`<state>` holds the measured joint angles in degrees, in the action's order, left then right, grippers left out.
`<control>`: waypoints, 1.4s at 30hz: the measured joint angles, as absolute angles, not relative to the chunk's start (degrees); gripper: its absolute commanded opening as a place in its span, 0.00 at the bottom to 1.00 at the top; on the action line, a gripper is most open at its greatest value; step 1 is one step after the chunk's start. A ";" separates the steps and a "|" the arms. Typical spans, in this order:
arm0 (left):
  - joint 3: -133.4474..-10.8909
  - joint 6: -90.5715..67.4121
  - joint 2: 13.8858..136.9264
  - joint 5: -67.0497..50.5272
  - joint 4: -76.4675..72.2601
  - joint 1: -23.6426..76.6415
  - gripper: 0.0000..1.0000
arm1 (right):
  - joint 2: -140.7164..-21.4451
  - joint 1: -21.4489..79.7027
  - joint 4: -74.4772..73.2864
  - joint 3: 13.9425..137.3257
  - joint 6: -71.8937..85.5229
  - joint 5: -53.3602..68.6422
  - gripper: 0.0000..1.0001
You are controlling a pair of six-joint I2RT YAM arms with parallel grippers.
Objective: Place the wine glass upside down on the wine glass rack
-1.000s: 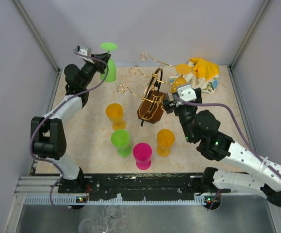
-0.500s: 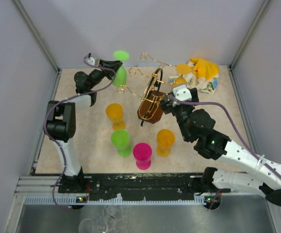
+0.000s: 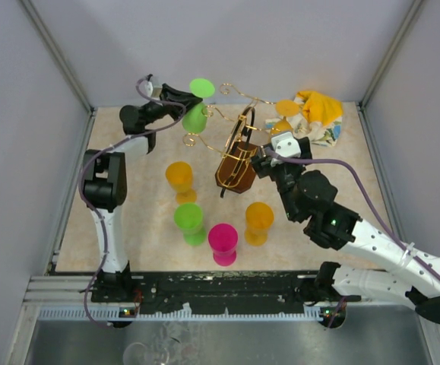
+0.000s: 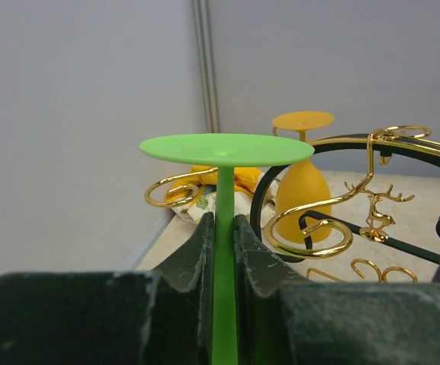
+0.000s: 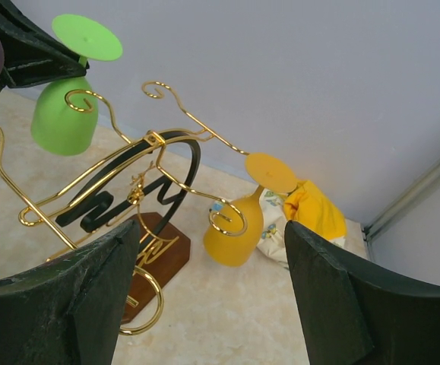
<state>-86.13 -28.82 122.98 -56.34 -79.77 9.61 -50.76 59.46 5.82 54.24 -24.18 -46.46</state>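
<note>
My left gripper (image 4: 224, 251) is shut on the stem of a green wine glass (image 4: 226, 149), which it holds upside down with the foot on top. From above, this glass (image 3: 196, 115) hangs at the back left, right beside the curled left arms of the wine glass rack (image 3: 238, 144). A gold curl of the rack (image 4: 311, 228) lies just right of the stem. My right gripper (image 5: 210, 251) stands open by the rack's brown base (image 5: 155, 251) with nothing between its fingers. The green glass (image 5: 64, 114) shows at that view's upper left.
An orange glass (image 5: 235, 228) sits upside down and tilted at a curled arm on the rack's back right. Orange (image 3: 179, 176), green (image 3: 188, 220), pink (image 3: 223, 242) and orange (image 3: 258, 219) glasses stand on the table in front. A yellow cloth (image 3: 316, 110) lies at the back right.
My left arm has swung right along the back wall, carrying the green glass from a little further left up to the rack's left arms. The right arm has barely moved.
</note>
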 measured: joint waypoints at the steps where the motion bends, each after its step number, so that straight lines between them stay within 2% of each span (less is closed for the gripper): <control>1: -87.81 -30.02 124.07 -57.63 -80.16 9.61 0.00 | -50.76 59.46 5.82 54.24 -24.16 -46.46 0.77; 9: -93.06 -37.43 129.27 -63.29 -83.26 9.61 0.00 | -50.87 59.44 5.50 54.24 -23.77 -46.46 0.77; 25: -102.78 -42.39 137.45 -65.10 -85.95 10.20 0.00 | -53.71 59.07 5.04 54.24 -23.35 -46.46 0.77; 28: -104.75 -42.46 139.20 -65.12 -85.86 10.79 0.00 | -53.82 59.07 5.08 54.26 -23.38 -46.46 0.82; 33: -108.40 -42.17 141.32 -65.14 -84.82 11.55 0.00 | -54.02 58.98 5.10 54.35 -23.33 -46.44 0.99; 42: -113.82 -40.88 144.33 -64.77 -82.48 13.02 0.00 | -56.23 58.96 5.08 54.46 -23.31 -46.48 0.99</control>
<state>-113.82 -40.88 144.33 -64.77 -82.48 13.02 -56.23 58.96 5.08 54.46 -23.31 -46.48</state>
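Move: Held bowl-down by its stem in the left hand, the green wine glass is bound for the empty slot mouth on the rack's left, about 6 cm to the right, 2 cm ahead and 3 cm lower. The near curl stands some 4 cm right and 1 cm back, the far curl 8 cm right and 6 cm ahead; the hung orange glass is about 26 cm right, level ahead, 9 cm lower. From the empty right hand the slot lies roughly 24 cm ahead, 17 cm left, 10 cm below. Bringing the pinched green glass in between the rack's two left curls, the left hand first sinks while turning clockwise, then carries on right and a little forward: about 5 cm right and 4 cm down in all, the grip on the stem kept. The empty right hand eases some 3 cm down and left-forward towards the rack, opening wider late on. ##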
